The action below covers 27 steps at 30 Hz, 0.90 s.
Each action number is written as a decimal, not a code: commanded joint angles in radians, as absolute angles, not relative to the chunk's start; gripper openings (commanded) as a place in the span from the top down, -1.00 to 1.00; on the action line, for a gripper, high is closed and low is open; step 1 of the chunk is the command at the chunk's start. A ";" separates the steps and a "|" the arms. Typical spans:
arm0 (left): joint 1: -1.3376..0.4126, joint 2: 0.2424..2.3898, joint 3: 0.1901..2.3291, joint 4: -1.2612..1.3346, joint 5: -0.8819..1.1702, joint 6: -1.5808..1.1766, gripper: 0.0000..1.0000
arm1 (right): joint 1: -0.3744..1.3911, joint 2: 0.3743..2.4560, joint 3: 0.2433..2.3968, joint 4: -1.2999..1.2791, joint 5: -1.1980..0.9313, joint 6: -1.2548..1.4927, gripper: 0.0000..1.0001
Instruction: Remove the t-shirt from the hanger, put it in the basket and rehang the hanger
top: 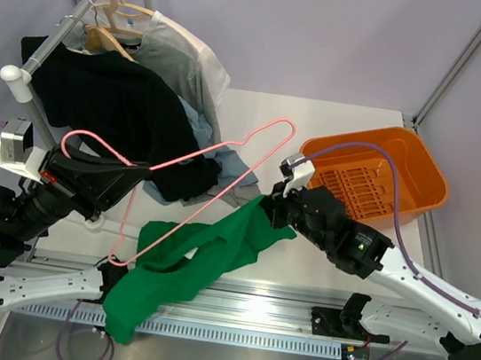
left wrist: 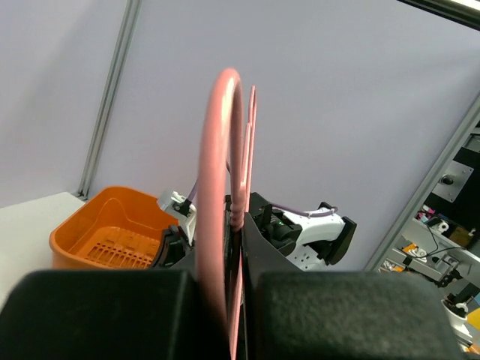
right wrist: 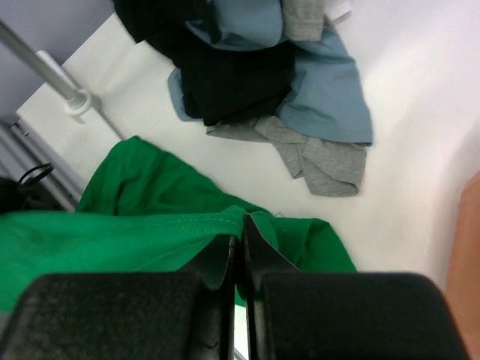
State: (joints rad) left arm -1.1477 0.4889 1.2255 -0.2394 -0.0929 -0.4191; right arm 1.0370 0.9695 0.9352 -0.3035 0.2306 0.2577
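The pink wire hanger (top: 227, 147) is held up at a slant over the table. My left gripper (top: 141, 170) is shut on its neck just below the hook; the left wrist view shows the hook (left wrist: 223, 172) rising from my shut jaws (left wrist: 241, 225). The bright green t-shirt (top: 179, 265) hangs and trails from my right gripper toward the table's near edge. My right gripper (top: 265, 209) is shut on the shirt's upper edge; in the right wrist view the jaws (right wrist: 241, 247) pinch a green hem (right wrist: 150, 229). I cannot tell whether the shirt is still threaded on the wire.
A clothes rack (top: 49, 46) at the back left carries a black shirt (top: 108, 99) and grey-white shirts (top: 186, 60) on beige wooden hangers (top: 112, 10). Black, blue and grey cloth (right wrist: 300, 97) drapes onto the table. An orange basket (top: 404, 163) stands at the right.
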 commanded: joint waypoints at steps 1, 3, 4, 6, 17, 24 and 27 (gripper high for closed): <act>-1.152 0.531 1.272 -0.161 -0.057 -0.425 1.00 | 1.039 0.995 1.052 -0.281 0.360 0.258 1.00; -1.152 0.548 1.299 -0.210 -0.049 -0.410 1.00 | 1.037 1.017 1.101 -0.346 0.476 0.247 1.00; -1.151 0.554 1.311 -0.234 -0.048 -0.403 1.00 | 1.026 1.038 1.165 -0.372 0.492 0.245 1.00; -1.151 0.567 1.328 -0.294 -0.045 -0.387 1.00 | 0.974 1.055 1.230 -0.446 0.480 0.253 1.00; -1.150 0.540 1.341 -0.488 0.084 -0.327 1.00 | 0.902 1.219 1.473 -0.588 0.387 0.221 1.00; -1.152 0.462 1.272 -0.606 0.147 -0.275 1.00 | 0.893 1.252 1.469 -0.629 0.184 0.170 -0.32; -1.152 0.430 1.249 -0.650 0.167 -0.275 1.00 | 0.864 1.233 1.522 -0.685 0.129 0.158 -0.42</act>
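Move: The right hand already pinches the green t-shirt, which hangs down from it. The bare patch of table for it lies roughly 25 cm below this hand, about 6 cm left and 3 cm back. From that hand, the orange basket sits some 26 cm right and 14 cm ahead, and the grey cloth about 5 cm left and 10 cm ahead. The left hand holds the pink hanger; for it the patch lies about 12 cm right, 4 cm ahead and 50 cm below. Still pinching the t-shirt, the right hand sweeps it up and forward, about 11 cm up and 7 cm out and slightly right, then sinks some 5 cm, easing back left, as its fingers open wide and let go of the cloth above the table. The left hand keeps hold of the pink hanger, lowers it, drawing back a little, and tips its fingers downward. ##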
